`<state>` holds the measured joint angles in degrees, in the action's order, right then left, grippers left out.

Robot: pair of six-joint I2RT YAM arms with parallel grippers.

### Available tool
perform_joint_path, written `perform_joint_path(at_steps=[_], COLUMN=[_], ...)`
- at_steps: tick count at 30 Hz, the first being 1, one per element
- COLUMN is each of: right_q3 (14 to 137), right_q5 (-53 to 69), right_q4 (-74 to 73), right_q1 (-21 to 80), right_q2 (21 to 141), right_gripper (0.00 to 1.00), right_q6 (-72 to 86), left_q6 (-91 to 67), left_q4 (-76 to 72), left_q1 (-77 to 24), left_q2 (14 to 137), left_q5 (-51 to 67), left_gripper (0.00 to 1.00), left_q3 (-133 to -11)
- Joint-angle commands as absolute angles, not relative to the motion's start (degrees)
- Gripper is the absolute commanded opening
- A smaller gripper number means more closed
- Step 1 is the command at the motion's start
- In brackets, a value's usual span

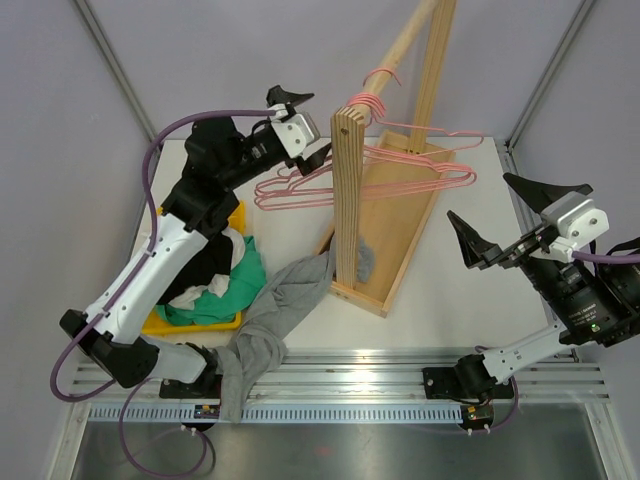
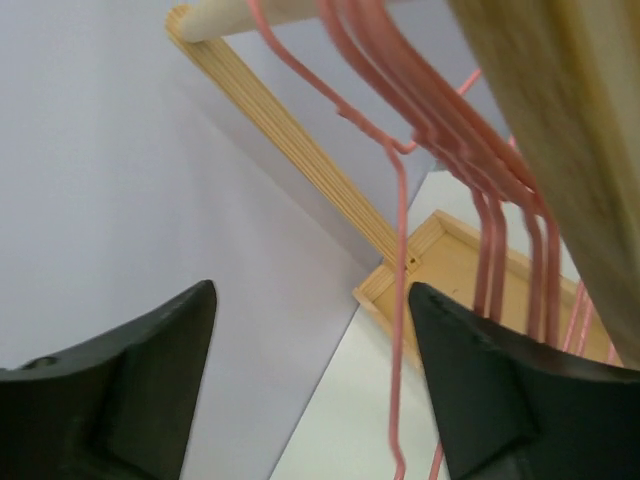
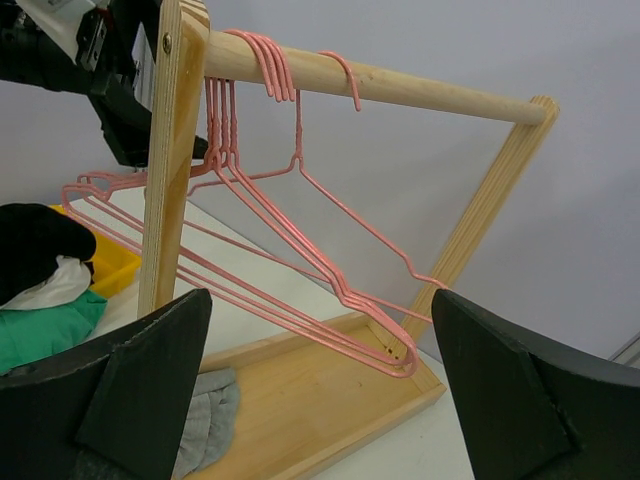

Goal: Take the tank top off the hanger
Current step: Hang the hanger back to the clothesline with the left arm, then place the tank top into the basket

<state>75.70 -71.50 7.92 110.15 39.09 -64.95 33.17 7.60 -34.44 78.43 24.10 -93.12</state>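
The grey tank top (image 1: 270,320) lies crumpled on the table, on no hanger. One end rests in the wooden rack's base (image 3: 205,420) and the other reaches the front rail. Several bare pink wire hangers (image 1: 380,175) hang from the rod (image 3: 300,230). My left gripper (image 1: 318,125) is open beside the hangers' left ends. In the left wrist view (image 2: 311,290) one hanger wire (image 2: 400,250) passes just inside the right finger, ungripped. My right gripper (image 1: 480,198) stands open and empty to the right of the rack, facing it (image 3: 321,295).
The wooden rack (image 1: 350,200) has a tall upright post, a sloping rod and a tray-like base. A yellow bin (image 1: 236,215) with black, white and green clothes sits at the left. A metal rail (image 1: 400,380) runs along the front edge.
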Motion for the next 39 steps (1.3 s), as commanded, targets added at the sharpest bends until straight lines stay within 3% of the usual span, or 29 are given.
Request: perform_joint_path(at_steps=[1,10,17,22,31,39], right_q3=[75.41,74.97,74.88,75.15,75.15,74.88], right_q5=[-72.07,-71.63,-71.10,-70.14,-69.26,-68.73], right_q4=[9.32,9.14,8.35,6.86,5.45,5.27], right_q1=[110.57,110.57,110.48,110.57,110.57,110.57], right_q2=[38.67,37.88,38.06,37.88,38.14,37.88], right_gripper=[0.99,0.99,0.99,1.00,0.99,1.00], right_q6=[-65.65,-65.21,-64.25,-62.41,-61.00,-60.64], left_q6=[29.97,27.42,23.22,11.02,-9.39,-21.17], left_q4=[-3.22,-27.32,-21.20,-12.33,2.63,0.80], left_q1=[-35.15,-35.95,-35.95,-36.04,-36.21,-40.06], left_q2=[75.32,66.90,59.34,50.82,41.75,37.44], left_q5=[17.85,-7.97,-33.35,-48.66,-47.46,-45.70], left_gripper=[0.96,0.99,0.99,0.99,0.99,0.99], left_q3=[-93.08,-84.30,-79.73,-66.73,-48.79,-31.14])
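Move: The grey tank top lies crumpled on the table, its middle roughly 18 cm back from the left hand, 7 cm to its left and 45 cm below. The hanger just hooked on the rod has its middle about 12 cm to that hand's right, level with it in reach and height. The yellow bin of clothes is some 28 cm to its left, 10 cm back and 40 cm down. From the right hand, the tank top lies about 34 cm left, level in reach, 49 cm down. The left fingers finish opening and leave the pink hanger's near end, the hand lifting about 11 cm as it swings left away from the rack. It then sinks some 35 cm towards the bin and the grey tank top, ending about 22 cm left of where it began, empty and wide open. On the way the wrist turns roughly 60 degrees counter-clockwise, so the fingers come to point forward, slightly down. ##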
